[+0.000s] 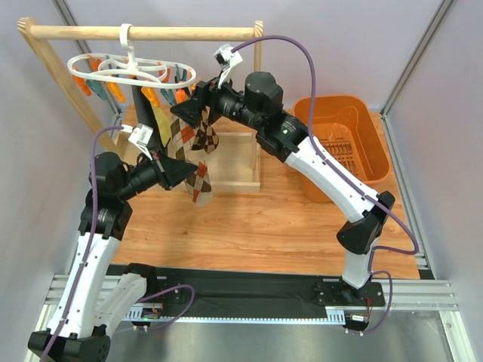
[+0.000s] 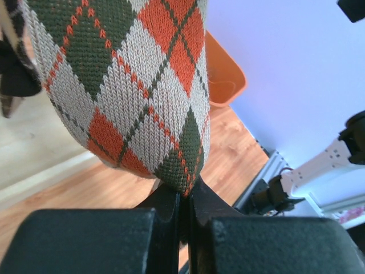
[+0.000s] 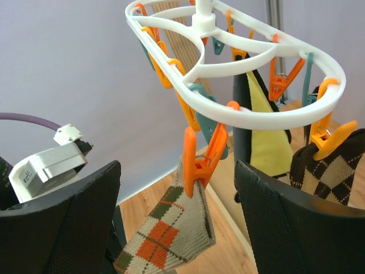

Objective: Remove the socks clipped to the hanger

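Note:
The white ring hanger hangs by its hook from the wooden rail, with orange and teal clips around it. An argyle sock of grey, orange and dark green diamonds hangs from an orange clip. My left gripper is shut on that sock's lower end, pinching the fabric edge between its fingertips. My right gripper stands open, one finger on each side of the orange clip and the sock's cuff, touching neither. A black and yellow sock and a brown argyle sock hang further along the ring.
An orange basket stands at the back right of the wooden tabletop. The wooden rail frame carries the hanger, and its low wooden base lies under the socks. Grey walls close in both sides.

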Robot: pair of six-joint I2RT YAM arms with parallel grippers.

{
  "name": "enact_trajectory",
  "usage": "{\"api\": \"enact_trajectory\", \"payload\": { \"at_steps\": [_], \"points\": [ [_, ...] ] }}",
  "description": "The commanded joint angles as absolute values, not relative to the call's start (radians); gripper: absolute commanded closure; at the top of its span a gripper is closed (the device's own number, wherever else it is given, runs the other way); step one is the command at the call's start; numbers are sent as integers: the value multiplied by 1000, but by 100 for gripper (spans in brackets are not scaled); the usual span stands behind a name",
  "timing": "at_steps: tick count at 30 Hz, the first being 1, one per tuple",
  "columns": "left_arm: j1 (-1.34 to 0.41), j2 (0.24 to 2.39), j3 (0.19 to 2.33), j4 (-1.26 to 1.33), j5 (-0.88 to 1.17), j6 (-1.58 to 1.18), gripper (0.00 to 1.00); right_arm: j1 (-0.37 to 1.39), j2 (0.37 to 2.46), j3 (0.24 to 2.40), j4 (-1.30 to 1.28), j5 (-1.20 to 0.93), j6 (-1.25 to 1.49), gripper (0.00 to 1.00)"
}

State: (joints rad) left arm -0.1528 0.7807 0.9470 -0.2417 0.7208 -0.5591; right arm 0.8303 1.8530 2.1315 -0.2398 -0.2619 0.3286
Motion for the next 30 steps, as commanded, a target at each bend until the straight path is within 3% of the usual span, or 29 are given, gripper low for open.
{"api": "enact_trajectory", "payload": {
  "at_steps": [1,11,15,24,30],
  "points": [
    [-156,775,985,-198,802,-615,100,822,1881,2155,-138,-295,411,18],
    [-156,765,992,-212,792,-618,100,821,1942,2227,-146,-275,449,27],
    [-156,767,991,-210,785,-618,100,821,1944,2220,-118,-276,457,40],
    [-156,769,986,-207,781,-620,100,821,1936,2195,-66,-279,483,41],
    [-156,765,980,-207,778,-618,100,821,1947,2198,-51,-290,502,75]
  ]
}}
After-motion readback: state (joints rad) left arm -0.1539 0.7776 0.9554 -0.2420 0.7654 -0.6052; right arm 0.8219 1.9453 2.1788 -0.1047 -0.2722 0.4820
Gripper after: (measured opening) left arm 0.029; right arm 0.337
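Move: The orange clip holding the argyle sock hangs just beyond my open right fingertips, about 2 cm forward, 3 cm left and level. A teal clip sits roughly 4 cm to the left of it and 1 cm farther out; the yellow clip of the brown sock is some 9 cm ahead of my right hand and 1 cm right. From my left hand, already pinching the sock's lower end, the orange clip is about 14 cm ahead, 2 cm left and 10 cm higher. I ease my right hand left and forward about 3 cm so its open fingers straddle the orange clip, dipping a centimetre on the way in. Then I stay over the clip, rise nearly 2 cm with the tips tilting up slightly, and close from wide open to about a third, pinching its two handles together. My left hand gives back a centimetre, then holds still and keeps its grip on the sock. ##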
